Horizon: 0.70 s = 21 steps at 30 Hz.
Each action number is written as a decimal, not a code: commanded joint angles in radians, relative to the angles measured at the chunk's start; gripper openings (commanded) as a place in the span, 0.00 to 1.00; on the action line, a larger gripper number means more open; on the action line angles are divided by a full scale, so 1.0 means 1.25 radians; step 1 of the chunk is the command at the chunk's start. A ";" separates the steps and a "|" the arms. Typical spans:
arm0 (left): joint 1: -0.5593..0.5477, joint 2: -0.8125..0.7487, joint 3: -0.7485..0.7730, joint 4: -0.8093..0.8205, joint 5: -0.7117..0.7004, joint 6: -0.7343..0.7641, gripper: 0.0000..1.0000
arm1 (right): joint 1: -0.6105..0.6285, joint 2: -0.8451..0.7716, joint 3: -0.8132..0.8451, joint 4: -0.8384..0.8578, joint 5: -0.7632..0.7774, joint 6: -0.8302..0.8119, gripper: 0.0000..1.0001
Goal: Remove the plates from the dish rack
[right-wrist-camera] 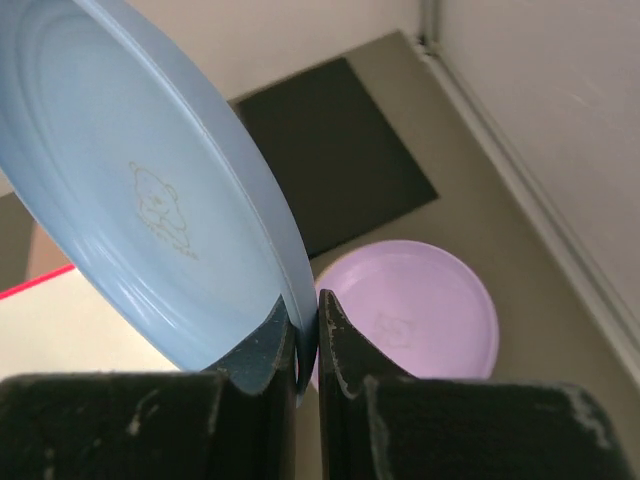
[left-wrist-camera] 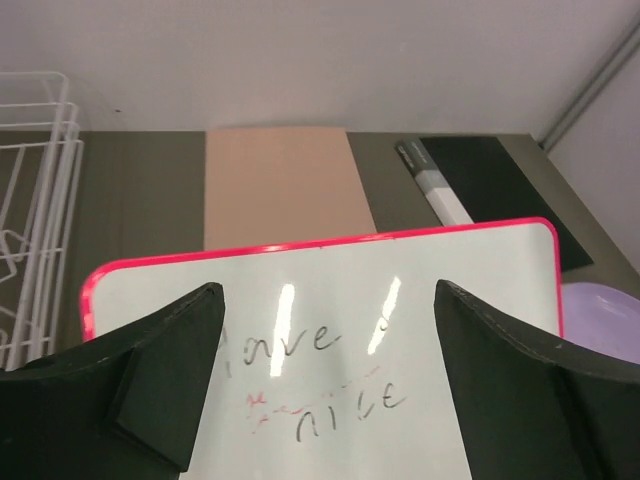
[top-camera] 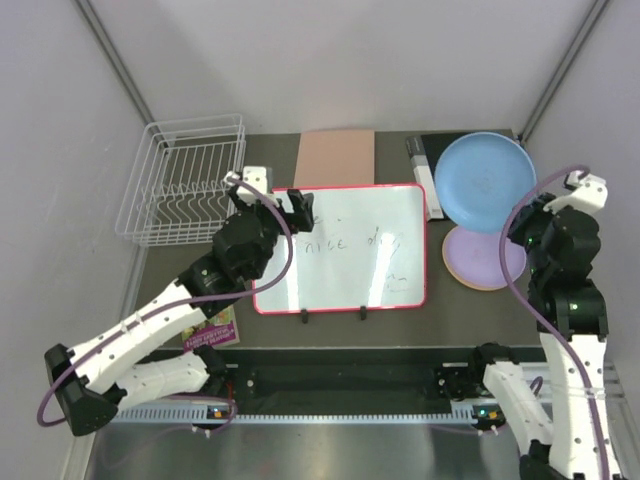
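The white wire dish rack [top-camera: 185, 180] stands at the back left with no plates in it; its edge shows in the left wrist view [left-wrist-camera: 35, 220]. My right gripper [top-camera: 517, 220] is shut on the rim of the light blue plate [top-camera: 485, 182] and holds it tilted above the table; the right wrist view shows its jaws [right-wrist-camera: 305, 330] pinching the plate [right-wrist-camera: 130, 190]. The pinkish-lilac plate [top-camera: 480, 262] lies flat below it [right-wrist-camera: 420, 310], with a thin orange-yellow rim [top-camera: 490, 287] under it. My left gripper [top-camera: 270, 200] is open and empty over the whiteboard [left-wrist-camera: 325, 340].
A red-framed whiteboard [top-camera: 345, 245] with writing lies in the middle. Behind it are a tan board [top-camera: 335, 158], a black mat [top-camera: 445, 148] and a white-grey marker [top-camera: 425, 178]. A small booklet [top-camera: 210, 328] lies near the front left. Walls close in on both sides.
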 commanded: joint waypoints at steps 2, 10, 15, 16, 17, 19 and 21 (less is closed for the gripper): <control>0.002 -0.059 -0.043 0.055 -0.111 0.072 0.90 | -0.197 0.058 0.005 -0.037 -0.025 -0.018 0.00; 0.003 -0.087 -0.076 0.061 -0.108 0.066 0.91 | -0.443 0.207 -0.078 0.065 -0.301 0.003 0.00; 0.003 -0.065 -0.068 0.046 -0.113 0.053 0.91 | -0.503 0.246 -0.146 0.120 -0.386 0.004 0.00; 0.003 -0.064 -0.069 0.046 -0.117 0.051 0.91 | -0.505 0.248 -0.155 0.127 -0.389 0.007 0.00; 0.003 -0.063 -0.071 0.046 -0.119 0.051 0.91 | -0.509 0.251 -0.168 0.132 -0.385 0.006 0.00; 0.003 -0.064 -0.080 0.038 -0.120 0.047 0.90 | -0.513 0.263 -0.179 0.135 -0.383 -0.002 0.00; 0.003 -0.075 -0.094 0.037 -0.123 0.039 0.91 | -0.519 0.277 -0.200 0.143 -0.383 -0.005 0.00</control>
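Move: The right hand already pinches the blue plate by its rim, the plate reaching out ahead and left. The purple plate on the stack, where it is being taken, lies about 28 cm below this hand, some 3 cm ahead and level with it sideways. Beyond that stack, the black mat lies about 21 cm farther out and 5 cm left; the whiteboard's middle is some 36 cm left of the stack. From the idle left hand the purple plate is about 48 cm right, level ahead, 29 cm lower. Still pinching the blue plate by its rim, the right hand swings about 10 cm to the right, then sinks, some 17 cm in all, bringing the plate down over the purple one. Its fingers tip some 25 degrees downward while its left side rises and it turns a little clockwise. The left hand, wide open, drifts about 4 cm left. ##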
